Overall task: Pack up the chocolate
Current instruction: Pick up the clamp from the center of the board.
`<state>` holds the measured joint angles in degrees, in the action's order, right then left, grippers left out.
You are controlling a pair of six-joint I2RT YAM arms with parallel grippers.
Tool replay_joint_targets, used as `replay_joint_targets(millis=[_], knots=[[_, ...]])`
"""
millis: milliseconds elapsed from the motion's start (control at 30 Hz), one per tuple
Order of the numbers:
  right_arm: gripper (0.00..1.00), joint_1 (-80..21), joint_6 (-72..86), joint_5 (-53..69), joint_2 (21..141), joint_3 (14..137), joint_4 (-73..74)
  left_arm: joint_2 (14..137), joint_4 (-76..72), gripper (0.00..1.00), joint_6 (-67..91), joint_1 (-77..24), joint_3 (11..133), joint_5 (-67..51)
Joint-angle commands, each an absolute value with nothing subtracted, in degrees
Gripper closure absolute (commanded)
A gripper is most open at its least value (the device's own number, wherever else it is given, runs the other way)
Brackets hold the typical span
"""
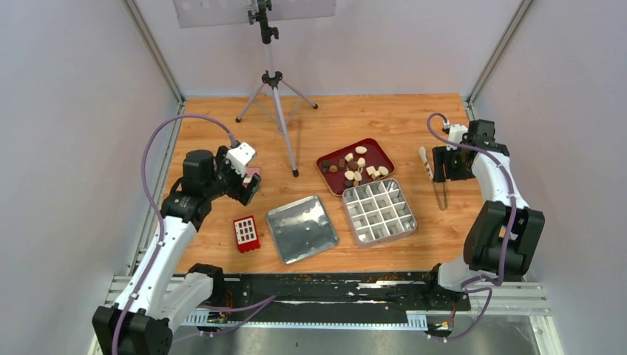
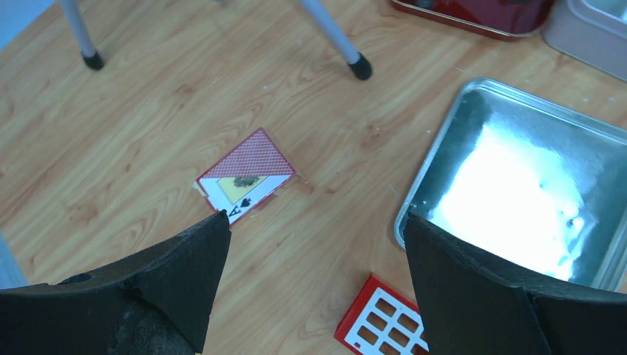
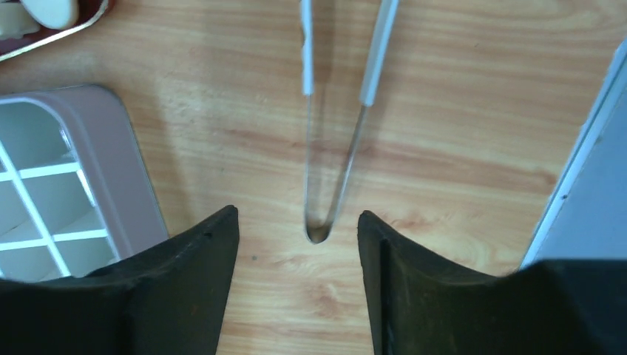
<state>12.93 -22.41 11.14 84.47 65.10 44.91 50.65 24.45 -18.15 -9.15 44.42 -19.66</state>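
Note:
The chocolate (image 1: 355, 166), cream-white and dark brown bits, lies heaped in a red tray (image 1: 378, 154) behind a tin box (image 1: 378, 211) split into square cells. Two cream pieces show at the top left of the right wrist view. Metal tongs (image 1: 436, 181) lie flat on the table at the right. My right gripper (image 1: 449, 164) hovers over them, open, with the tongs' bend (image 3: 317, 234) just ahead of its gap (image 3: 299, 214). My left gripper (image 1: 248, 188) stands open and empty (image 2: 316, 218) over bare wood at the left.
The tin's flat lid (image 1: 302, 228) lies left of the box. A small red block with white squares (image 1: 246, 233) sits by the lid, and a playing card (image 2: 248, 174) lies ahead of the left fingers. A tripod (image 1: 275, 103) stands at the back.

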Motion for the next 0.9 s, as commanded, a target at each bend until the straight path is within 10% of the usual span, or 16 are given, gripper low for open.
replay_joint_targets(millis=[0, 867], knots=[[0.49, 15.39, -24.57, 12.73, 90.84, 71.36, 44.82, 50.89, 31.93, 0.05, -28.23, -12.48, 48.64, -23.85], [0.72, 17.24, -28.32, 3.61, 106.02, 69.92, 38.21, 55.05, 38.68, 0.07, -37.29, -23.05, 55.76, -23.62]])
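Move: The clamp lies spread on the table, its handles farther out and its bend nearer the robot; its middle is about 5 cm ahead of the right hand, 3 cm to its right and 10 cm below. The compartment box's middle is some 18 cm left of that hand and 8 cm nearer the robot, the chocolate tray's about 27 cm left and 9 cm ahead. From the left hand the clamp is roughly 63 cm to the right and 9 cm farther out. Down to the clamp's right arm, just short of its handle, goes the right hand: sinking about 9 cm, mostly after an early shift right and slightly forward, its fingers tipping some 15 degrees steeper. The half-open fingers narrow without shutting and end with the clamp's right arm between them, the left finger close against it. The left hand, empty and open, swings right and back, turning clockwise. ##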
